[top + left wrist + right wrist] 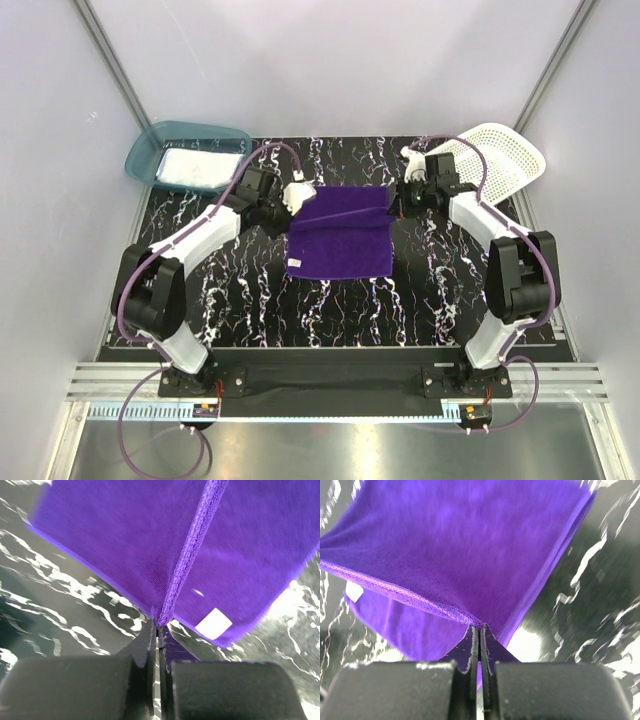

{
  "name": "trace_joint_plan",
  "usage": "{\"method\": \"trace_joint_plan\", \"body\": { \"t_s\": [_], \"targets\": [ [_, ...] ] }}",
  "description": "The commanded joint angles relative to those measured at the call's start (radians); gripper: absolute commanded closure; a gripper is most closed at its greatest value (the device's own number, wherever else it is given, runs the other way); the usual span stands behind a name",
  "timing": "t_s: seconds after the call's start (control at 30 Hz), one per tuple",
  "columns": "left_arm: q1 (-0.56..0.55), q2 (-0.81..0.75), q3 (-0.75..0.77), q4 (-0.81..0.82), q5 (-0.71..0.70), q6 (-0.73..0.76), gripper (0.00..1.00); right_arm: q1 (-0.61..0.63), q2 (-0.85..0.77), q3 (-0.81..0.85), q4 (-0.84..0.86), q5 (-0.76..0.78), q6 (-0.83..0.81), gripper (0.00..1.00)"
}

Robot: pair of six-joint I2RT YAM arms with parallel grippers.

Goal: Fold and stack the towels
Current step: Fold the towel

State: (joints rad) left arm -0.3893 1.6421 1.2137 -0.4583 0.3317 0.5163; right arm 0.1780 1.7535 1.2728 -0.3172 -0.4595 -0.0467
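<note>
A deep purple towel (340,236) lies spread in the middle of the black marbled table, one edge lifted off the surface. My left gripper (297,203) is shut on the left corner of the towel's raised edge; a small white tag (213,623) shows next to it. At the right end of the raised edge, my right gripper (393,203) is shut on the cloth's hemmed edge. A white towel (195,168) lies in the teal bin at the back left. No light blue towel is in view.
The teal translucent bin (150,150) sits at the table's back left corner. A white mesh basket (505,160) stands at the back right, close behind my right arm. White walls enclose the table on three sides.
</note>
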Motion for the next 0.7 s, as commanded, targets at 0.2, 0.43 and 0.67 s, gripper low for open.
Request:
{"method": "trace_joint_plan", "body": {
  "t_s": [0.2, 0.43, 0.67],
  "targets": [
    [-0.039, -0.096, -0.105, 0.044, -0.054, -0.07, 1.0, 0.07, -0.114, -0.144, 0.003, 0.105, 0.079, 0.94],
    [-0.092, -0.087, -0.127, -0.006, -0.14, -0.136, 0.96, 0.147, -0.123, -0.204, -0.042, 0.183, 0.123, 0.84],
    [-0.129, -0.097, -0.114, -0.132, -0.24, -0.241, 0.7, 0.164, -0.157, -0.23, -0.207, 0.292, 0.159, 0.53]
  ]
}}
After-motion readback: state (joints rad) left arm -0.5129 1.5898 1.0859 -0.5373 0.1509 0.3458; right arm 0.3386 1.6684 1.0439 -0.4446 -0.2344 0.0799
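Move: The purple towel's far edge is pinched at its corners, one in each hand. The near-left corner of the bottom layer lies about 10 cm back from the left hand, level sideways and some 9 cm below. The white label sits 6 cm back and 1 cm right of that hand. The near-right corner is roughly 14 cm back of the right hand, 9 cm below. The fold's left end is about 16 cm ahead of the left hand, its right end 12 cm ahead of the right. The towel's held edge is drawn back and laid down towards its near edge. The right hand leads, some 10 cm back and 7 cm down, its fingers easing open early to nearly half. The left goes about 6 cm back and 4 cm down, slowing midway, and opens only late, to about a quarter. Both wrists tip so the fingers point more steeply down. ##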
